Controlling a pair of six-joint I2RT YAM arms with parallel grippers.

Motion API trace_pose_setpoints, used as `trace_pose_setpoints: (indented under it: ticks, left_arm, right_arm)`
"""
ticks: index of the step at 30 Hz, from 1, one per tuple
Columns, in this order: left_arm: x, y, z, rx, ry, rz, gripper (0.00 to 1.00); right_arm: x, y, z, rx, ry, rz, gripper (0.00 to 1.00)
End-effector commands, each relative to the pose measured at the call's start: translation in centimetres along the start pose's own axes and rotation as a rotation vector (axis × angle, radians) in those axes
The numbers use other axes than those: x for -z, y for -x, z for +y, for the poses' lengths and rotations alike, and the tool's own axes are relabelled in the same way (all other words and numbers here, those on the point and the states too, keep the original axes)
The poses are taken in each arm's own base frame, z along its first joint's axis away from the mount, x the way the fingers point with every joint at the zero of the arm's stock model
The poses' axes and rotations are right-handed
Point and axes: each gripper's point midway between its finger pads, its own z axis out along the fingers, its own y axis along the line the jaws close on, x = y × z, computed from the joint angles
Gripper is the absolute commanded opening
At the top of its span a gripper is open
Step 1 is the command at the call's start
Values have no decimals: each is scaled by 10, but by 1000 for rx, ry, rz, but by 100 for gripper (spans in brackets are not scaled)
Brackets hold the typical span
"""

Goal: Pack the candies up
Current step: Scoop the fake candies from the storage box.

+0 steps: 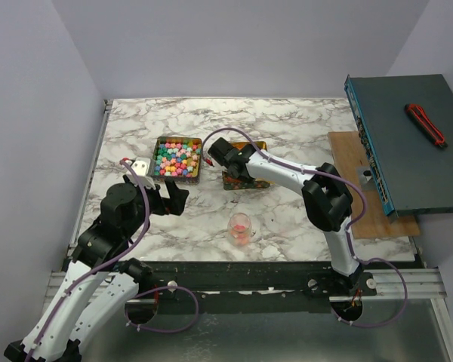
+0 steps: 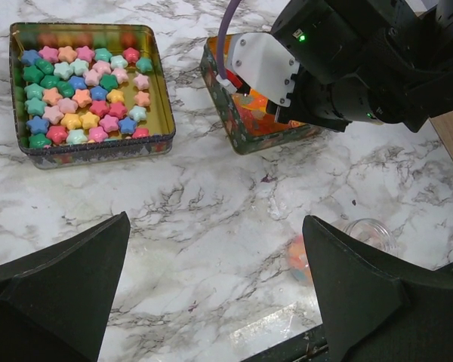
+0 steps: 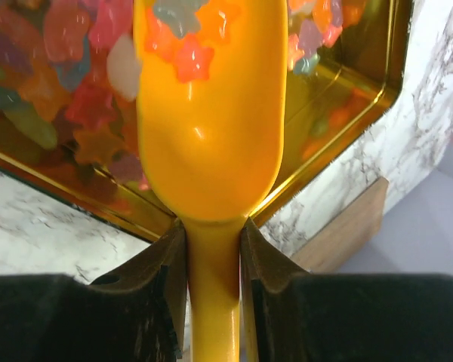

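Observation:
Pastel star candies fill the left tin. The right tin holds glossy jelly candies. My right gripper is over that tin, shut on the handle of the yellow-orange scoop. The scoop's bowl carries a few jellies. A small clear jar with some candies stands near the table's front edge. My left gripper hovers open over bare marble, left of the jar, holding nothing.
A wooden board lies at the table's right side. Over it sits a dark teal box with a red and black cutter on top. The right arm's black body looms over the right tin.

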Motion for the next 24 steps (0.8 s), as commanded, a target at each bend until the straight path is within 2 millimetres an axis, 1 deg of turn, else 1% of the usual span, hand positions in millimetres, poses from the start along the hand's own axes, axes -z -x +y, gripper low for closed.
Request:
trace_pose_setpoints:
  ticks: [1,5,9,11,16,24]
  left_arm:
    - [-4,-5,5,-13,25,13,99]
    - [-6,-6,6,-13,29,19,99]
    - [-7,-8,7,-15,33,26,99]
    - [-7,-8,7,-15,34,27,99]
    - [-8,-8,8,-16,40,31,99]
    - [-11,-11,9,-19,47,47,99]
  right_arm:
    - [-13,22,33,-34,114,-92,1]
    - [-16,36,33,-89,117,-142,1]
    - [-17,50,28,-163,124,-203,1]
    - [-19,54,26,-202,133,-228,1]
    - [-22,57,22,-319,169,-277,1]
    - [-28,60,24,-488,242,-350,1]
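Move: The fake candies in the orange-candy tin lie about 6 cm to the left of the right hand, 3 cm farther out and 4 cm below its hold on the scoop. The tin of star candies stands some 23 cm to its left and 6 cm ahead; the clear storage box is roughly 13 cm back and 6 cm to its left. From the idle left hand the fake candies are about 16 cm ahead, 18 cm to the right and 21 cm below. Into the fake candies the right hand works the yellow scoop, still gripped by its handle: it carries it about 4 cm left, then eases forward and down some 2.5 cm. Meanwhile the wrist rolls some 25 degrees, its left side rising, which swings the bowl leftward and brings it flatter under the candies it gathers. ##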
